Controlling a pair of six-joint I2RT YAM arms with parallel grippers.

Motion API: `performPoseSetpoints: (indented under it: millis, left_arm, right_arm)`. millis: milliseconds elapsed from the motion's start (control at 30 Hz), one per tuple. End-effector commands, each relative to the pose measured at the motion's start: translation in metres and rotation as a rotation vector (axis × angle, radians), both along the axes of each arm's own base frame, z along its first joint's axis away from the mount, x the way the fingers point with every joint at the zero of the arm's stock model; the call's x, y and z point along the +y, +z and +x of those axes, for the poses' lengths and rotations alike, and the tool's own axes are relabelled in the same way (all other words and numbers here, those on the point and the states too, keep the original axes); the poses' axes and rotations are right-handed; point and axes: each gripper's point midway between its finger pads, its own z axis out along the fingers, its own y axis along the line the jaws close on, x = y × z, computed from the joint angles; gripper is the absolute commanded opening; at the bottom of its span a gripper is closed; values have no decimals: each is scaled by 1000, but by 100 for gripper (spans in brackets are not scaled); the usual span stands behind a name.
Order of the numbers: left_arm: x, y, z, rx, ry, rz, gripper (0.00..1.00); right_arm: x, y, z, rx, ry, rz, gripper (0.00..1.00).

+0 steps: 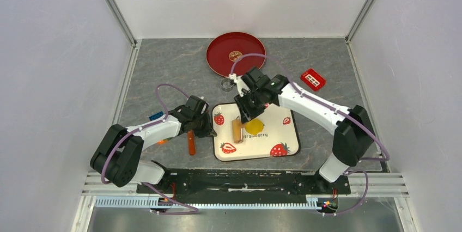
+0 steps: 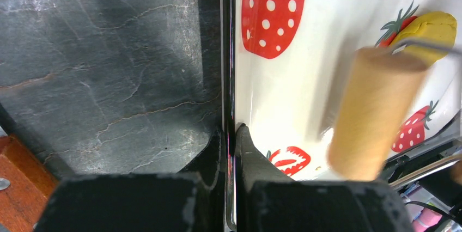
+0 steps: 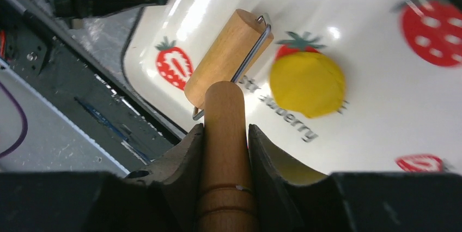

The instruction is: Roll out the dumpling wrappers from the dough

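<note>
A lump of yellow dough (image 1: 254, 126) (image 3: 308, 82) lies flattened on the white strawberry mat (image 1: 261, 147). Just to its left stands the wooden roller (image 1: 237, 130) (image 3: 226, 58), and my right gripper (image 1: 243, 116) (image 3: 224, 128) is shut on the roller's wooden handle. My left gripper (image 1: 208, 127) (image 2: 231, 131) is shut on the mat's left edge, its fingers pinching the rim. In the left wrist view the roller (image 2: 376, 117) stands in front of the dough (image 2: 427, 28). One small yellowish design is printed in the middle of the red plate (image 1: 218, 58) at the back.
A metal ring cutter (image 1: 226, 83) sits between plate and mat. A red box (image 1: 312, 79) lies at the right. An orange-handled tool (image 1: 190, 142) and a blue item (image 1: 156, 116) lie by the left arm. White walls enclose the grey table.
</note>
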Motion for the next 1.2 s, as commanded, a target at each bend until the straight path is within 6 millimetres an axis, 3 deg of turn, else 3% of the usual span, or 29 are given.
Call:
performPoseSetpoints:
  millis: [0,100,233,533,867,967,1167]
  left_arm:
    - [34,-27,-14,57,47,176,2]
    - [34,-27,-14,57,48,175,2]
    - [34,-28,-15,56,48,175,2]
    - [35,-28,-14,58,47,177,2]
    - [35,-27,-15,59,47,177,2]
    - [34,-27,-14,59,47,176,2]
    - [34,-28,-14,59,46,178,2]
  right_arm:
    - [-40,59,35,-134,-143,3,0]
    - [-75,63,46,-124,-235,-17,0]
    - [-111,53,57,-109,-294,-106,0]
    - [-110,19,58,-31,-272,-155,0]
    - [-137,-22,45,-2,-280,-295,0]
    - [-142,-14,49,-36,-302,-311,0]
    - [-129,44,68,-126,-305,-236,0]
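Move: Just under the right hand, which still grips the roller's handle, the yellow dough lies about 11 cm down, 2 cm right and roughly level fore-and-aft; the roller's barrel is some 5 cm left, 1 cm back and 9 cm below the hand. The ring cutter lies around 20 cm ahead and 9 cm left, 11 cm down. From the left hand, shut on the tray's left rim, the dough is some 18 cm right, 3 cm ahead and 1 cm lower. Swinging the roller back over the dough from its left side to its right, the right hand goes about 13 cm right and 5 cm forward, first rising some 4 cm, then sinking as much beside the dough. Meanwhile the wrist turns roughly 15 degrees clockwise and brings the fingers nearer to vertical, their grip on the handle unchanged. The left hand stays put on the tray's rim. ##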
